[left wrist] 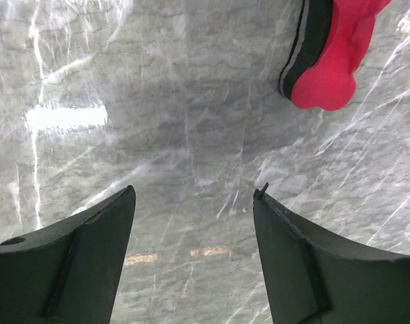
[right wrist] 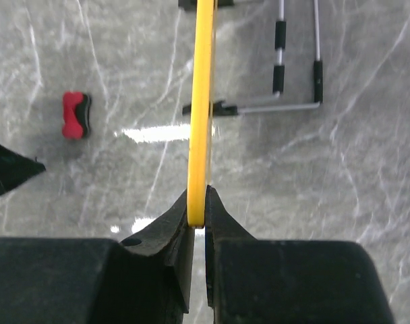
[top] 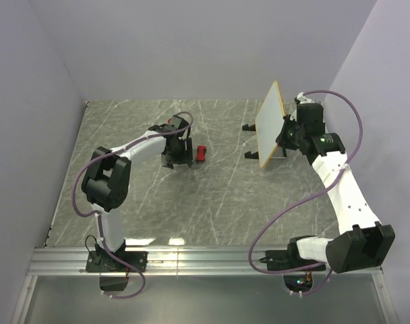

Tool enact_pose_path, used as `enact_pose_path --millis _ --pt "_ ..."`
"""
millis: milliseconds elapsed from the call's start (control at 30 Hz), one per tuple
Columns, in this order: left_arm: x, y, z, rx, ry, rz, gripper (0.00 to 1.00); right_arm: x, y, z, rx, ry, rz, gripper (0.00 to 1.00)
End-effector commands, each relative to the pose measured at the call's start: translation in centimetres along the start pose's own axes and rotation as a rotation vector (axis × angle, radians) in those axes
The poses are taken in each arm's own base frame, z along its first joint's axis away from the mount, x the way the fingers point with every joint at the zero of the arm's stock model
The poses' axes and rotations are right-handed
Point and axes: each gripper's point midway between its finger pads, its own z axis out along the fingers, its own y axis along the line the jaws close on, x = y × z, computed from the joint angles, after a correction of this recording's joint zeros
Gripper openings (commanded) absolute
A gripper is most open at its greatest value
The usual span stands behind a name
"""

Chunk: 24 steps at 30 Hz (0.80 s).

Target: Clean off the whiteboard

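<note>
The whiteboard (top: pixel 268 123) stands tilted at the table's right, white face to the left, yellow frame around it. My right gripper (top: pixel 286 132) is shut on its frame edge; the right wrist view shows the yellow edge (right wrist: pixel 202 101) pinched between my fingers (right wrist: pixel 199 202). The red-and-black eraser (top: pixel 201 153) lies on the table right of my left gripper (top: pixel 179 156). In the left wrist view the eraser (left wrist: pixel 330 54) is at the top right, ahead of the open, empty left gripper (left wrist: pixel 195 199).
The board's black feet and wire stand (right wrist: pixel 286 81) rest on the grey marble table (top: pixel 158 202). Purple walls enclose the back and sides. An aluminium rail (top: pixel 205 260) runs along the near edge by the arm bases.
</note>
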Motion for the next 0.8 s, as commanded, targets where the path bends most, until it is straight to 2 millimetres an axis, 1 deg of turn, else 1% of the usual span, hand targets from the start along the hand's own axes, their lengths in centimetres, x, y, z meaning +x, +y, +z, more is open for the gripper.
enact_pose_path --millis 0,33,67,100,133,167,200,233,267,300,367,400,433,467,500,533,600,633,667,700,733,767 --pt "-0.8 0.0 -1.6 0.006 -0.053 0.002 0.75 -5.2 1.1 -1.7 -0.027 -0.204 -0.011 0.00" --pt "-0.8 0.0 -1.7 0.009 -0.057 0.002 0.75 -5.5 1.3 -1.7 -0.038 -0.218 -0.013 0.00" --pt "-0.9 -0.1 -1.8 0.011 -0.064 0.000 0.75 -5.2 1.2 -1.5 -0.037 -0.214 -0.007 0.00" --pt "-1.1 -0.1 -2.1 0.015 -0.073 -0.002 0.75 -5.4 1.3 -1.7 -0.044 -0.229 -0.003 0.00" --pt "-1.2 -0.2 -2.3 0.017 -0.080 -0.004 0.75 -5.2 1.6 -1.7 -0.064 -0.229 0.000 0.00" --pt "-1.4 -0.2 -2.5 0.016 -0.092 -0.006 0.75 -4.6 1.6 -1.4 -0.066 -0.221 0.012 0.00" --pt "-1.8 -0.3 -3.1 0.022 -0.111 -0.011 0.75 -4.7 1.6 -1.9 -0.072 -0.243 0.016 0.00" --pt "-2.1 -0.3 -3.5 0.026 -0.125 -0.013 0.75 -4.3 1.5 -1.6 -0.077 -0.249 0.023 0.00" --pt "-2.7 -0.6 -3.9 0.036 -0.154 -0.017 0.75 -4.3 1.6 -1.7 -0.085 -0.258 0.026 0.00" --pt "-3.1 -0.9 -5.1 0.061 -0.189 -0.020 0.75 -4.2 1.7 -1.4 -0.094 -0.260 0.023 0.00" --pt "-4.0 -1.6 -6.6 0.111 -0.241 -0.023 0.76 -2.6 1.6 0.0 -0.100 -0.211 0.024 0.00" --pt "-4.6 -2.3 -7.9 0.156 -0.284 -0.025 0.77 -2.1 1.6 0.5 -0.105 -0.201 0.026 0.00" --pt "-4.9 -2.5 -8.4 0.174 -0.302 -0.025 0.77 -0.6 1.5 1.5 -0.109 -0.161 0.037 0.00" --pt "-5.2 -2.9 -9.4 0.198 -0.325 -0.029 0.76 0.3 1.4 2.0 -0.110 -0.144 0.046 0.00" --pt "-5.4 -2.9 -9.6 0.203 -0.339 -0.032 0.76 0.5 1.5 2.5 -0.124 -0.152 0.056 0.00" --pt "-5.6 -3.0 -9.9 0.209 -0.349 -0.034 0.76 2.4 1.3 3.4 -0.130 -0.108 0.081 0.00" --pt "-5.7 -3.1 -10.3 0.211 -0.355 -0.033 0.75 4.1 1.2 4.6 -0.138 -0.068 0.097 0.00" --pt "-5.7 -2.8 -10.3 0.196 -0.356 -0.035 0.75 5.9 0.8 5.4 -0.129 -0.027 0.105 0.00" --pt "-5.7 -2.7 -10.3 0.196 -0.356 -0.029 0.75 6.9 0.7 6.0 -0.132 0.002 0.111 0.00" --pt "-5.6 -2.6 -10.4 0.193 -0.355 -0.026 0.75 7.5 0.5 6.4 -0.132 0.010 0.111 0.00" --pt "-5.5 -2.3 -10.5 0.178 -0.357 -0.027 0.74 8.9 0.1 6.9 -0.122 0.041 0.111 0.00" --pt "-5.4 -2.1 -10.7 0.175 -0.362 -0.027 0.75 9.7 0.0 7.2 -0.121 0.059 0.109 0.00"
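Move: The left hand is empty and open, close above the table; the released eraser lies about 7 cm to its right, 5 cm ahead and 3 cm below, and the whiteboard stand's near foot is some 25 cm to its right, 5 cm ahead and 4 cm lower. The right hand already holds the steeply raised board by its near edge; from it the near foot is roughly 8 cm left, 6 cm ahead and 22 cm down, the far foot 8 cm left and 16 cm ahead at that level, the eraser about 26 cm left, 6 cm ahead and 21 cm down. The right hand keeps its pinch on the board's near edge and, after a slight lift of about 1 cm and a sag back, sinks some 9 cm below where it began and drifts a little left, its left side rolling up slightly as it brings the board down over the stand. The left hand hovers briefly beside the eraser, then climbs quickly by about 11 cm, away from the eraser, with its fingers still open and the wrist tipping so that they point farther forward, some 20 degrees. ##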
